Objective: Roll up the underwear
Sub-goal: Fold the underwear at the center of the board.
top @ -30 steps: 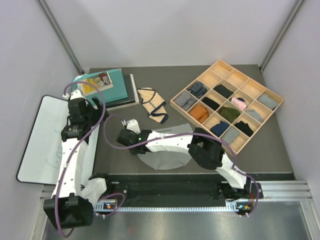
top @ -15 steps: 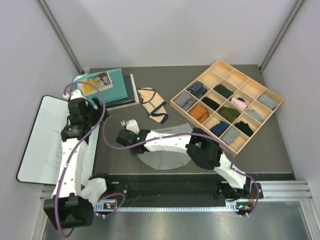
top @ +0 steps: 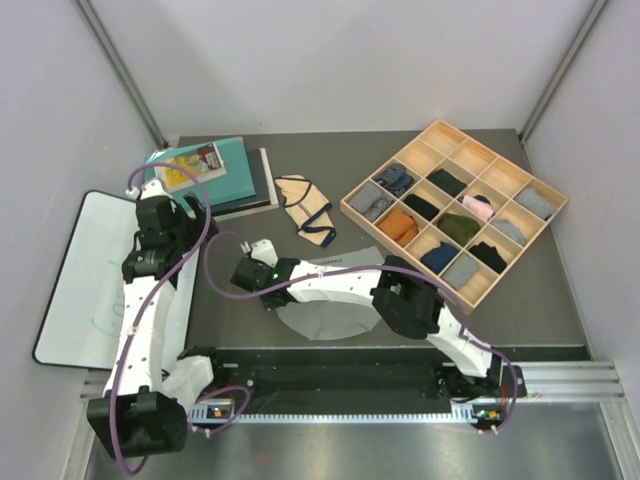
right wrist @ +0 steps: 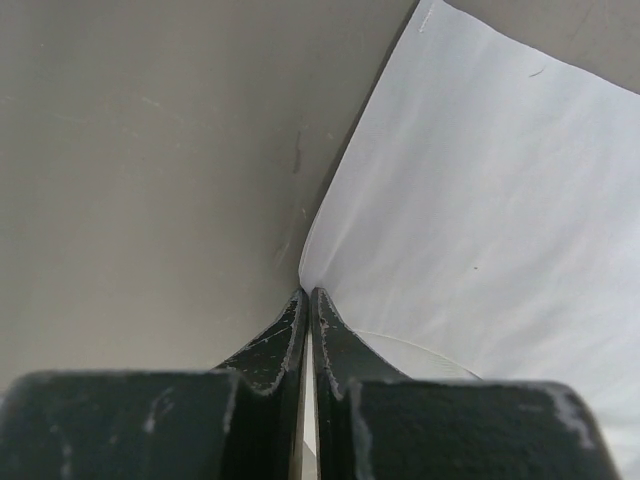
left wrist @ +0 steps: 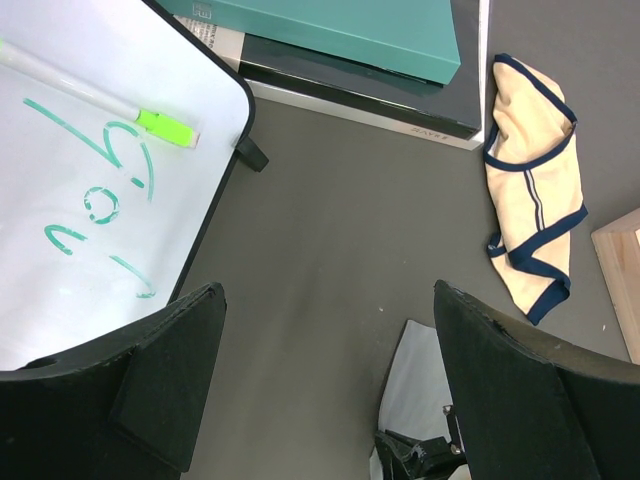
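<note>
The larger light-grey underwear (top: 335,322) lies flat near the table's front edge, partly under my right arm. It also shows in the left wrist view (left wrist: 412,385) and in the right wrist view (right wrist: 480,200). My right gripper (top: 266,300) (right wrist: 307,293) is down at the cloth's left corner, shut on a thin fold of its edge. The smaller beige underwear with navy edging (top: 308,214) (left wrist: 535,195) lies crumpled further back, untouched. My left gripper (top: 163,232) (left wrist: 328,292) hovers open over bare table left of both pieces, holding nothing.
A wooden compartment tray (top: 456,132) with several rolled socks and cloths sits at the back right. A stack of books (top: 215,175) lies at the back left. A whiteboard (top: 80,270) with a green marker (left wrist: 165,126) lies along the left edge.
My right gripper has closed its jaws onto the grey underwear's left corner and shifted slightly left. The left arm has not moved.
</note>
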Controlling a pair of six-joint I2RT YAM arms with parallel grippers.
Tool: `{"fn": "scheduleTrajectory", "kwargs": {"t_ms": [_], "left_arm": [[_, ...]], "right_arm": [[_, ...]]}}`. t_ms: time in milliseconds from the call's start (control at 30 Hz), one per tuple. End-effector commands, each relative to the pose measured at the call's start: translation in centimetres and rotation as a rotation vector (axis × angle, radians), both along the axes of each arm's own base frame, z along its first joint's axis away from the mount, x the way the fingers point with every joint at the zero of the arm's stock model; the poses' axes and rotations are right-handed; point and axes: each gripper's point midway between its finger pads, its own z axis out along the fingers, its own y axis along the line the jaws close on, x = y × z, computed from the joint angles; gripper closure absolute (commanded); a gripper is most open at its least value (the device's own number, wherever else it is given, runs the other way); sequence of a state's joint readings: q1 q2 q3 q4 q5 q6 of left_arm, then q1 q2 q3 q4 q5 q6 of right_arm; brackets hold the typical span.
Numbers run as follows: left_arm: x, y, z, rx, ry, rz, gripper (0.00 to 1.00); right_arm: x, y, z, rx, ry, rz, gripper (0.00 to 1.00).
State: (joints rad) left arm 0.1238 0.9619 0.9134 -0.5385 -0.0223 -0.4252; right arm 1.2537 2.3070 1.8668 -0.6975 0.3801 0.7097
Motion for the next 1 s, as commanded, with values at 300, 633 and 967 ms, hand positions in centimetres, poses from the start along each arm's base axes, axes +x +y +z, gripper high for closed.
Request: {"fn": "scheduleTrajectory", "kwargs": {"t_ms": [300, 633, 967], "left_arm": [[0.4, -0.1, 1.2, -0.010, -0.060, -0.002, 0.12], [0.5, -0.7, 1.0, -0.025, -0.057, -0.032, 0.13], [0.7, -1.5, 0.7, -0.040, -0.059, -0.084, 0.16]], "right_arm": [[-1.6, 0.4, 4.2, 0.206, 0.082, 0.035, 1.00], [-0.6, -3.1, 6.0, 0.275, 0.104, 0.001, 1.00], [1.3, -8.0, 5.6, 0.278, 0.107, -0.064, 1.00]]}}
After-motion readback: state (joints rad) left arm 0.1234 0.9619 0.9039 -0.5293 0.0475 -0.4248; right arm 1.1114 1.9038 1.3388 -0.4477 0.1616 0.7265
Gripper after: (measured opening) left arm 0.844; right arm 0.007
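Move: The right hand has the underwear's left edge pinched near its lower end. The underwear's centre lies about 14 cm to its right, 1 cm ahead and 2 cm below. The beige cloth is some 20 cm ahead and 8 cm right, the orange bundle 16 cm ahead and 28 cm right. From the left hand, the underwear's centre is roughly 29 cm right, 8 cm back and 20 cm below. Right hand keeps its pinch and carries the edge about 8 cm right towards the centre, rising some 3 cm. ##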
